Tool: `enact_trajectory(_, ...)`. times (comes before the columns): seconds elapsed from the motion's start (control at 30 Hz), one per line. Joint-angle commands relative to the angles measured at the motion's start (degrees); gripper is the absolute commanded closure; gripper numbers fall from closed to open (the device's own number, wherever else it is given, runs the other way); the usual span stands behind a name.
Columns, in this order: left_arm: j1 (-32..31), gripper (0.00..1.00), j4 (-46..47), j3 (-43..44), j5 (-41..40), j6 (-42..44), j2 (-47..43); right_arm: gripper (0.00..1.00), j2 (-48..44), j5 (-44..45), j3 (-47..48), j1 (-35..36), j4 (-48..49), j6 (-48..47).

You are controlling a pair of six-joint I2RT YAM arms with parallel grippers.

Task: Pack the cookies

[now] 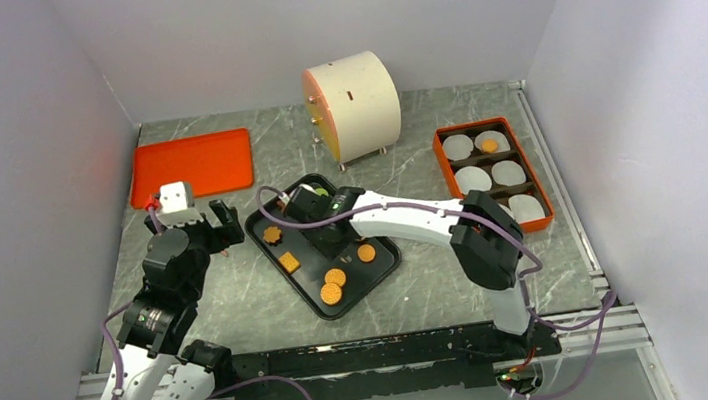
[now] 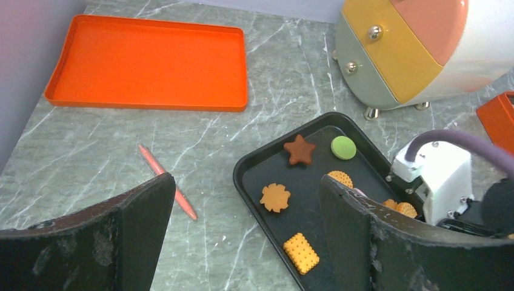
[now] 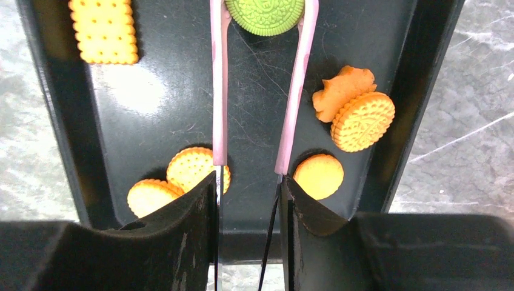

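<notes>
Cookies lie on a black tray (image 1: 314,310). In the left wrist view I see a brown star (image 2: 299,150), a green round (image 2: 343,147), an orange-brown flower (image 2: 276,197) and an orange square (image 2: 301,252). My right gripper (image 3: 250,182) is shut on pink-tipped tweezers (image 3: 219,91). Their tips sit against both sides of the green cookie (image 3: 264,13), at the top edge of that view. Orange rounds (image 3: 319,176) lie on either side of the tweezers. My left gripper (image 2: 245,188) is open and empty above the table, left of the black tray.
An orange box (image 1: 444,165) with white paper liners stands at the right, one orange cookie (image 1: 490,145) in it. A flat orange tray (image 1: 193,165) lies at the back left and a round drawer cabinet (image 1: 354,106) at the back. A pink stick (image 2: 168,182) lies on the table.
</notes>
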Motion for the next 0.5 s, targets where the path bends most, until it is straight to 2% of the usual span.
enact_trajectory(0.0,0.23,0.07,1.42,0.02,0.37,-0.14,-0.58,0.77,-6.65,-1.79,1.18,-1.18,-0.06,-0.70)
enact_trajectory(0.23,0.23,0.07,1.42,0.00,0.25,-0.05,-0.70,0.77,-11.29,-3.06,-0.94,-4.43,-0.40,-0.82)
enact_trajectory(0.47,0.23,0.08,1.51,-0.18,0.21,0.15,-1.31,0.77,-17.52,-6.38,-4.41,-12.44,0.61,-1.35)
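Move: The right hand holds the pink tongs, with a green cookie already between their tips. The cookie's goal, the orange box of white cups, has its middle about 33 cm right of that hand, 11 cm ahead and some 6 cm lower. About 7 cm below the hand lie the orange cookie, 7 cm ahead and 4 cm left, and the orange cookie pair, 4 cm ahead and 3 cm right. From the idle left hand the box lies roughly 57 cm right, 10 cm ahead and 23 cm below. Straight up at first, then up in a curve to the right and forward, the right hand carries the pinched green cookie over the tray towards the orange box: about 7 cm of rise, with 4 cm to the right and 3 cm forward. Its left side tips up some 10 degrees and it turns slightly clockwise, the fingers keeping the tongs squeezed. ##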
